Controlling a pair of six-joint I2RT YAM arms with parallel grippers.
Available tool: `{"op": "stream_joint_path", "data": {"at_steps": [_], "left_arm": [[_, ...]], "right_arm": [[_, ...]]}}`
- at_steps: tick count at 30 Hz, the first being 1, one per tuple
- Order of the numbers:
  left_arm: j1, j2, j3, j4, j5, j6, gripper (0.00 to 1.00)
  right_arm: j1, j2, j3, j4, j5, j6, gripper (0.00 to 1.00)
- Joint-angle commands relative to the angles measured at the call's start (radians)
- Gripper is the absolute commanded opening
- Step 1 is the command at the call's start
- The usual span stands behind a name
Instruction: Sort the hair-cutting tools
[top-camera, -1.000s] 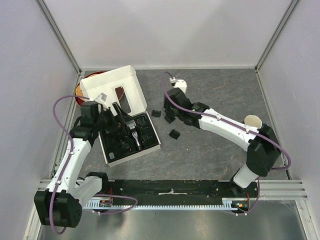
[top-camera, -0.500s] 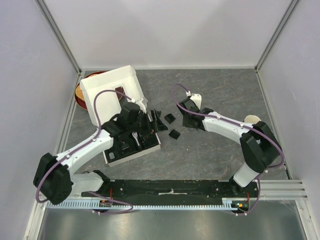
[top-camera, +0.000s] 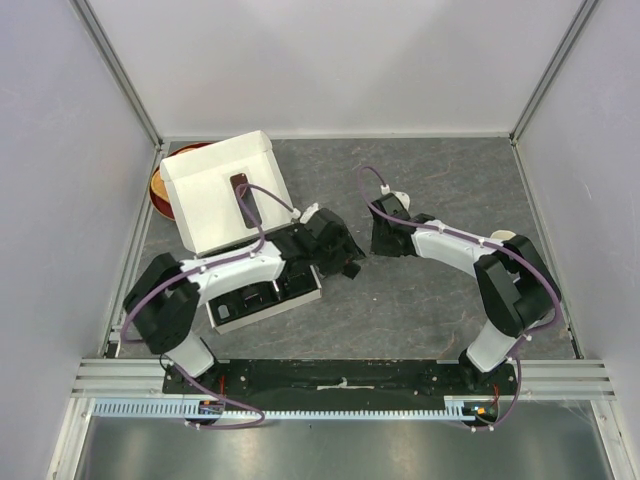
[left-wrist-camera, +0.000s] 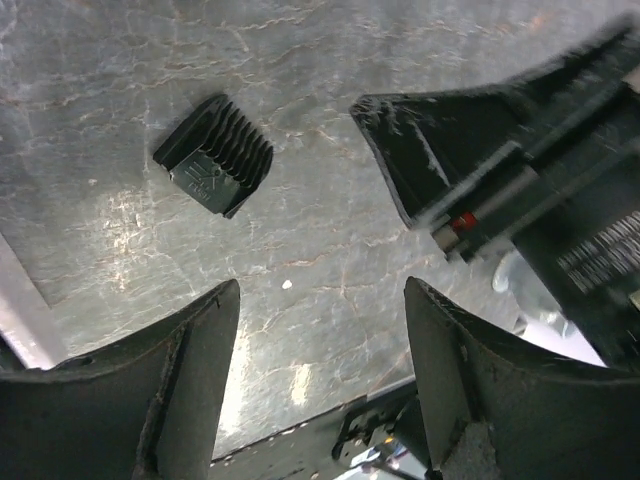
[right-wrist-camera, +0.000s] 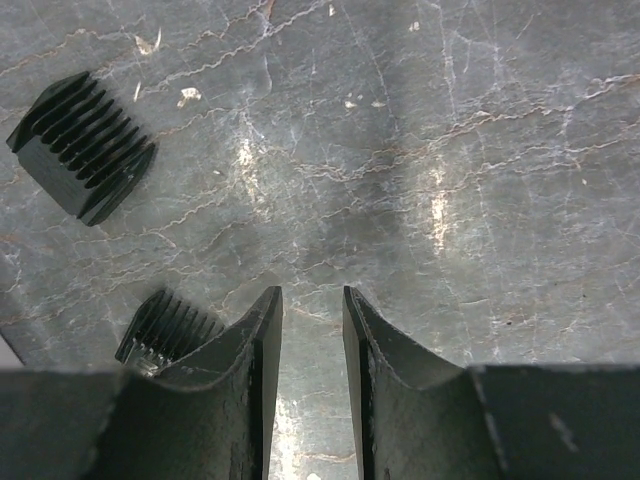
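A small black comb guard lies flat on the grey mat ahead and to the left of my left gripper. That gripper is open, with only bare mat between its fingers. In the top view the left gripper hangs just right of the box tray, close to my right gripper. In the right wrist view the right gripper has its jaws a narrow gap apart with nothing in them. One comb guard lies at its upper left. Another comb guard is partly hidden behind its left finger. The clipper, brush and cord are hidden.
A white cardboard box stands open at the back left. Its black tray is mostly covered by my left arm. A red bowl sits behind the box. A paper cup stands beside the right arm.
My left arm has swung right, from over the tray to the mat beside the right gripper, and its jaws have narrowed a little. The right gripper has drawn back to the right and narrowed too.
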Motion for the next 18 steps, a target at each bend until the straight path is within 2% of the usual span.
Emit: {"op": "stream_joint_path", "data": {"at_steps": [1,4,9,18], "left_arm": [[-0.035,0.108,0.090,-0.140,-0.158,-0.248,0.73],[-0.050,0.151,0.112,-0.179,-0.214,-0.320,0.74],[-0.055,0.197,0.167,-0.269,-0.300,-0.349,0.76],[-0.053,0.269,0.172,-0.226,-0.299,-0.352,0.76]], "right_arm": [[-0.013,-0.012,-0.014,0.039,-0.069,-0.010,0.37],[-0.017,-0.029,-0.015,0.036,-0.081,-0.019,0.37],[-0.024,-0.028,-0.004,0.038,-0.107,-0.027,0.37],[-0.025,-0.011,0.019,0.052,-0.130,-0.021,0.37]]}}
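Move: The near clipper comb lies below the open left hand, about 10 cm down, some 3 cm farther out and 1 cm to its left. The far comb sits roughly 7 cm beyond that comb and 2 cm more to the left. The middle of the tool box is about 19 cm to the left hand's left and 3 cm ahead, its top a little nearer in height. From the right hand, the near comb is about 6 cm left, 2 cm back and 4 cm below. The left hand sinks about 7 cm towards the near comb, edging only a centimetre or so forward and left, with most of the drop in the first half before it slows. As it goes down the wrist swings some 20 degrees counter-clockwise and tips its fingers from slanting out to the right to pointing more steeply down, keeping them about three-quarters open above the comb without closing. ##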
